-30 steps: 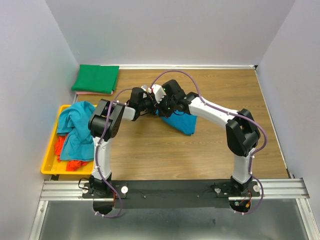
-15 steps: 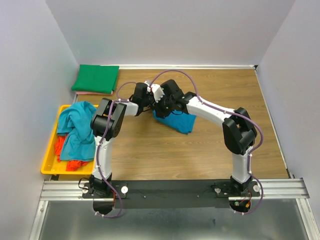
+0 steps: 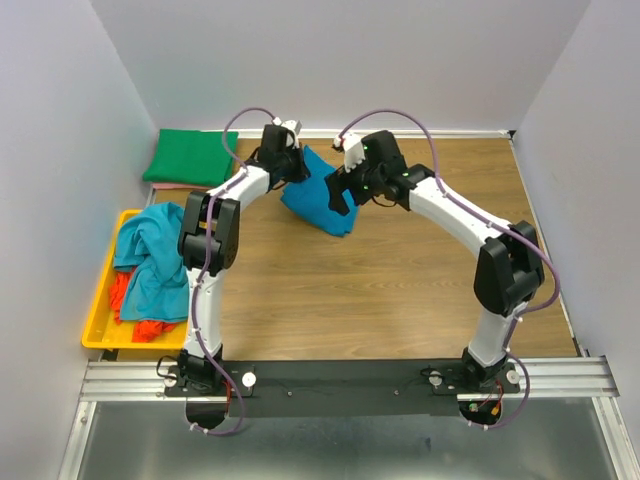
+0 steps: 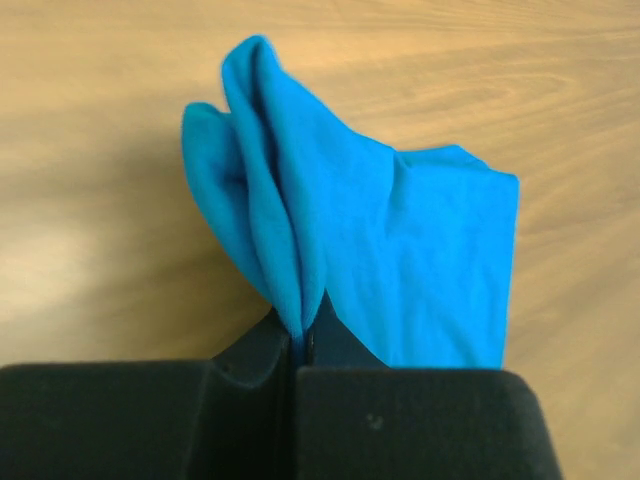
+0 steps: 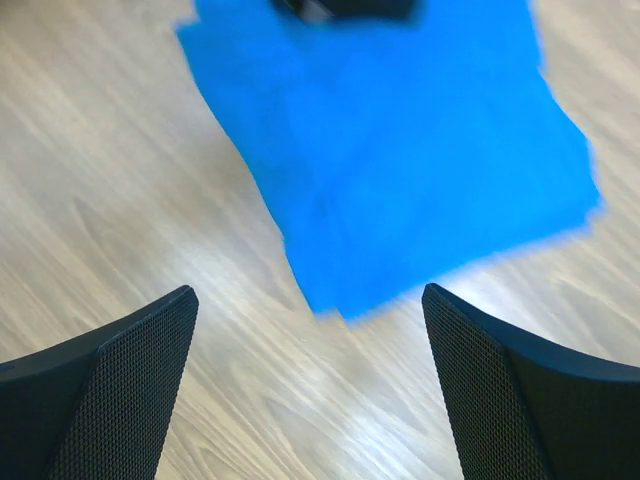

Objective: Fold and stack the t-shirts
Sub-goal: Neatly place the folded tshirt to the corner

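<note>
A folded blue t-shirt (image 3: 316, 198) hangs over the wooden table near the back. My left gripper (image 3: 290, 166) is shut on its upper edge; the left wrist view shows the blue cloth (image 4: 400, 250) pinched between the closed jaws. My right gripper (image 3: 340, 190) is open and empty beside the shirt's right side; in the right wrist view the blue shirt (image 5: 400, 150) lies beyond the spread fingers (image 5: 120, 390). A folded green t-shirt (image 3: 192, 157) lies on a pink one at the back left corner.
A yellow bin (image 3: 100, 318) at the left edge holds crumpled teal (image 3: 155, 255) and orange-red shirts (image 3: 150, 328). Walls close off the left, back and right. The metal rail (image 3: 340, 375) with the arm bases runs along the near edge.
My left gripper has carried the blue shirt back and left toward the green stack. My right gripper has let go of it, opened, and moved back to the right.
</note>
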Robot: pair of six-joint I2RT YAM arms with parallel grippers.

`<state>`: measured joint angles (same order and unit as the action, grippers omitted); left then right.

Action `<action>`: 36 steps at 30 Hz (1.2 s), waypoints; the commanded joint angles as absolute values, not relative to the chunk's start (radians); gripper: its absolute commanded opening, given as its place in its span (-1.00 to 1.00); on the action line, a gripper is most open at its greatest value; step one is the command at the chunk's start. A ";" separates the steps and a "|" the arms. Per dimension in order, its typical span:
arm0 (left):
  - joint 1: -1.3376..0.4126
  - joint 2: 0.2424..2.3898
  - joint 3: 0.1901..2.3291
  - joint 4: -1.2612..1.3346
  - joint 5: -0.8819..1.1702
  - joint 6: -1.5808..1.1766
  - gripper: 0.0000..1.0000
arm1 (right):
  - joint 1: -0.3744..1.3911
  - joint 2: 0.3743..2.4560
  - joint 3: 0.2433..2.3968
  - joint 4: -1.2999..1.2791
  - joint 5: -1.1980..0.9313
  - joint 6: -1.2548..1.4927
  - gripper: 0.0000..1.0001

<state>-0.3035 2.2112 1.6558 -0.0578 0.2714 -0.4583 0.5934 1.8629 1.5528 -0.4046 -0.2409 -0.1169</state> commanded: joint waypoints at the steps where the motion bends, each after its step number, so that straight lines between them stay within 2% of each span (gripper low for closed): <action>1: -0.238 2.258 1.788 -0.262 0.178 -0.172 -1.00 | 0.555 1.793 1.552 -0.459 -0.245 -0.106 1.00; 11: -0.117 2.309 2.083 -0.489 0.181 0.233 -1.00 | 0.515 1.701 1.483 -0.482 -0.212 -0.149 1.00; 17: -0.101 2.296 2.177 -0.515 0.097 0.395 -1.00 | 0.514 1.686 1.473 -0.482 -0.203 -0.158 1.00; 25: -0.055 2.292 2.266 -0.514 0.100 0.423 -1.00 | 0.514 1.678 1.462 -0.483 -0.192 -0.173 1.00; 36: -0.028 2.247 2.284 -0.494 0.120 0.446 -1.00 | 0.514 1.686 1.463 -0.488 -0.198 -0.175 1.00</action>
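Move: The left hand, already pinching the folded blue t-shirt, has the stack of green t-shirts in the far left corner about 38 cm to its left, 12 cm ahead and 7 cm lower. The held shirt's middle is roughly 6 cm to its right, level fore-and-aft and 5 cm below; the yellow bin lies some 44 cm left and 27 cm back. From the open right hand the green stack is about 50 cm left, 24 cm ahead and 14 cm below. Keeping its pinch on the shirt's edge, the left hand sweeps some 22 cm left towards the green stack while rising about 12 cm and reaching 9 cm forward, the wrist rolling some 45 degrees so that the fingers swing from forward-right to straight ahead, slanting down. The right hand, already open and empty, backs off about 5 cm to the right, lifting a little and sinking slightly again, then waits with its fingers wide. ##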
